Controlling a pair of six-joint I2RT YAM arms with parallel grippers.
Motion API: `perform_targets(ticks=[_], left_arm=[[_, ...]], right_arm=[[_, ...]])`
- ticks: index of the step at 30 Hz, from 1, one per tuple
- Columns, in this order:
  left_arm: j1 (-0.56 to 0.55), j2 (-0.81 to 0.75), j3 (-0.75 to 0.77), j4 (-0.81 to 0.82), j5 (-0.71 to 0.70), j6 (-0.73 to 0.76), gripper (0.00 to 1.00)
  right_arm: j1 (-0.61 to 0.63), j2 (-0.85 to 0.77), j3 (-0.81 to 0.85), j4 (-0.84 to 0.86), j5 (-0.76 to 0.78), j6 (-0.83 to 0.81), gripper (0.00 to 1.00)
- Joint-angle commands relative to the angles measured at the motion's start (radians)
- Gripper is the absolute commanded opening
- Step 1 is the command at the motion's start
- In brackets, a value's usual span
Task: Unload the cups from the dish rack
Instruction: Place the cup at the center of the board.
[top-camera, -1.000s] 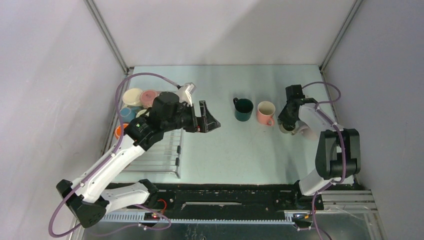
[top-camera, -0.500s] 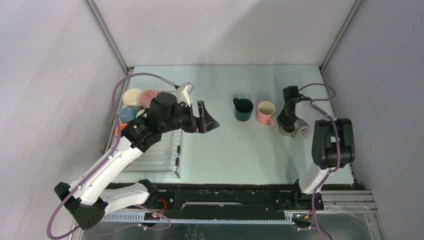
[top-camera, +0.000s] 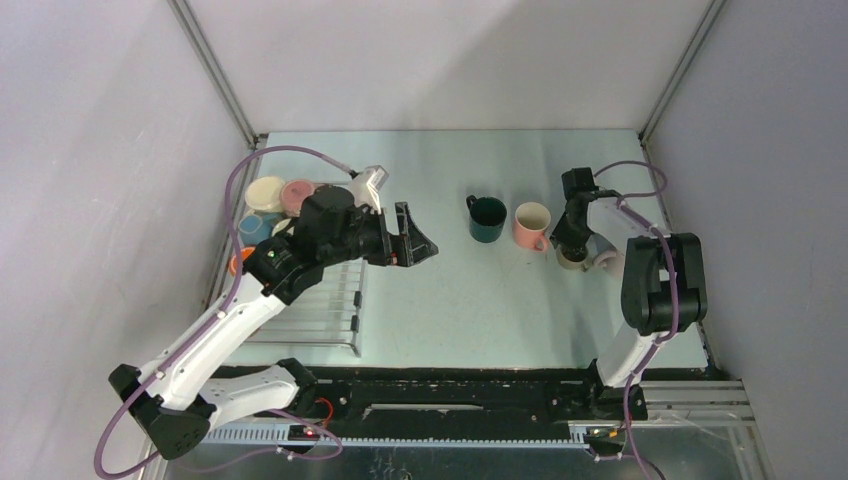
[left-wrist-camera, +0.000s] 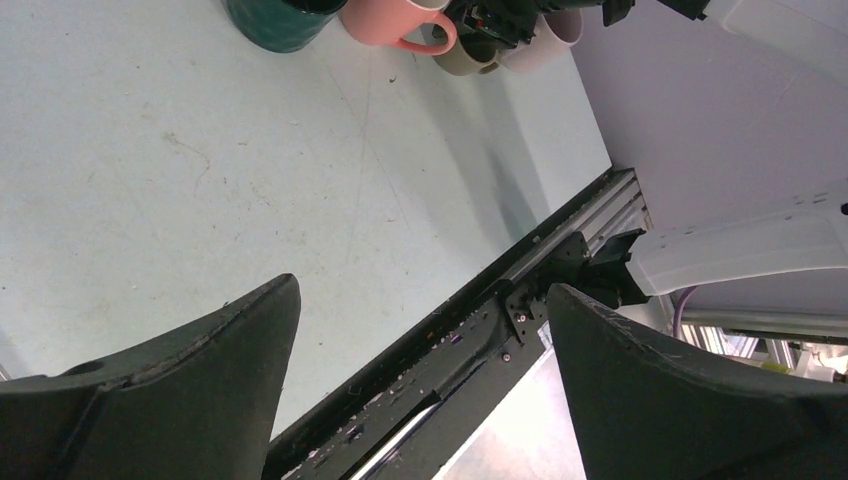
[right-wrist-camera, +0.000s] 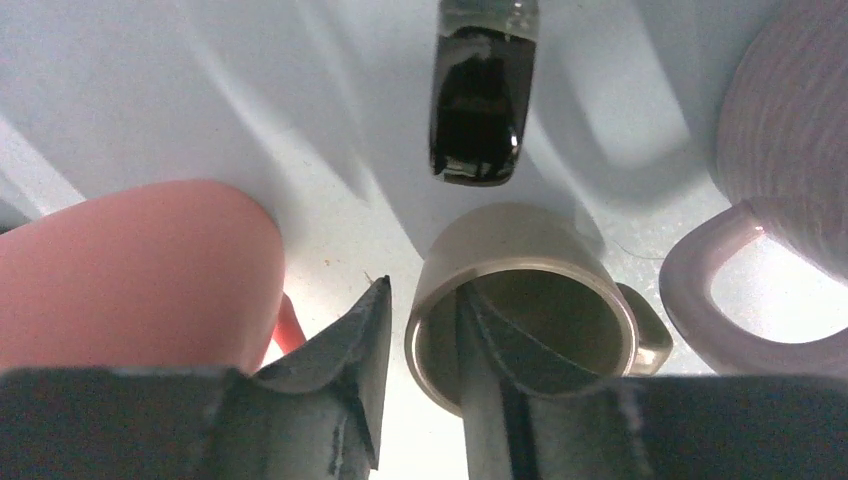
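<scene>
A dark teal mug (top-camera: 487, 219), a pink mug (top-camera: 532, 226), a beige mug (top-camera: 573, 260) and a pale lilac mug (top-camera: 604, 261) stand upright on the table at the right. My right gripper (top-camera: 571, 247) points down over the beige mug (right-wrist-camera: 530, 250). It is open, one finger inside the mug and the other outside its wall with a small gap. The dish rack (top-camera: 325, 300) lies at the left, with cream (top-camera: 266, 192), pink (top-camera: 298, 195), light blue (top-camera: 254, 229) and orange (top-camera: 238, 262) cups at its far end. My left gripper (top-camera: 418, 242) hangs wide open and empty beside the rack.
In the right wrist view the pink mug (right-wrist-camera: 140, 270) is close on the left and the lilac mug (right-wrist-camera: 790, 100) close on the right. A black rail (top-camera: 470, 395) runs along the table's near edge. Grey walls enclose three sides.
My right gripper's jaws have spread apart on the beige mug's wall, and the right arm's forearm has swung slightly. The left arm has hardly moved.
</scene>
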Motion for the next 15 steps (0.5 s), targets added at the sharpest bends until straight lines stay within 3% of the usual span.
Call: perform_targets(ticks=[1, 15], left_arm=[[-0.005, -0.005, -0.021, 0.005, -0.019, 0.030, 1.00], [0.006, 0.017, 0.044, -0.051, -0.087, 0.048, 1.00]], right_arm=[[0.023, -0.032, 0.043, -0.007, 0.041, -0.006, 0.41], [0.033, -0.220, 0.041, -0.110, 0.079, -0.005, 0.58]])
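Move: The beige cup stands upright with its left wall between the right hand's slightly parted fingers; its middle is about 3 cm to the right, 1 cm back and 3 cm below. The pink cup stands some 8 cm left and 5 cm ahead, the lilac mug 15 cm right and 1 cm ahead, the black mug 11 cm ahead and 7 cm right. From the left hand the beige cup lies roughly 12 cm ahead, 38 cm right and 27 cm below. The right hand keeps opening its fingers and rises about 4 cm, ever faster, off the beige cup's left wall. ##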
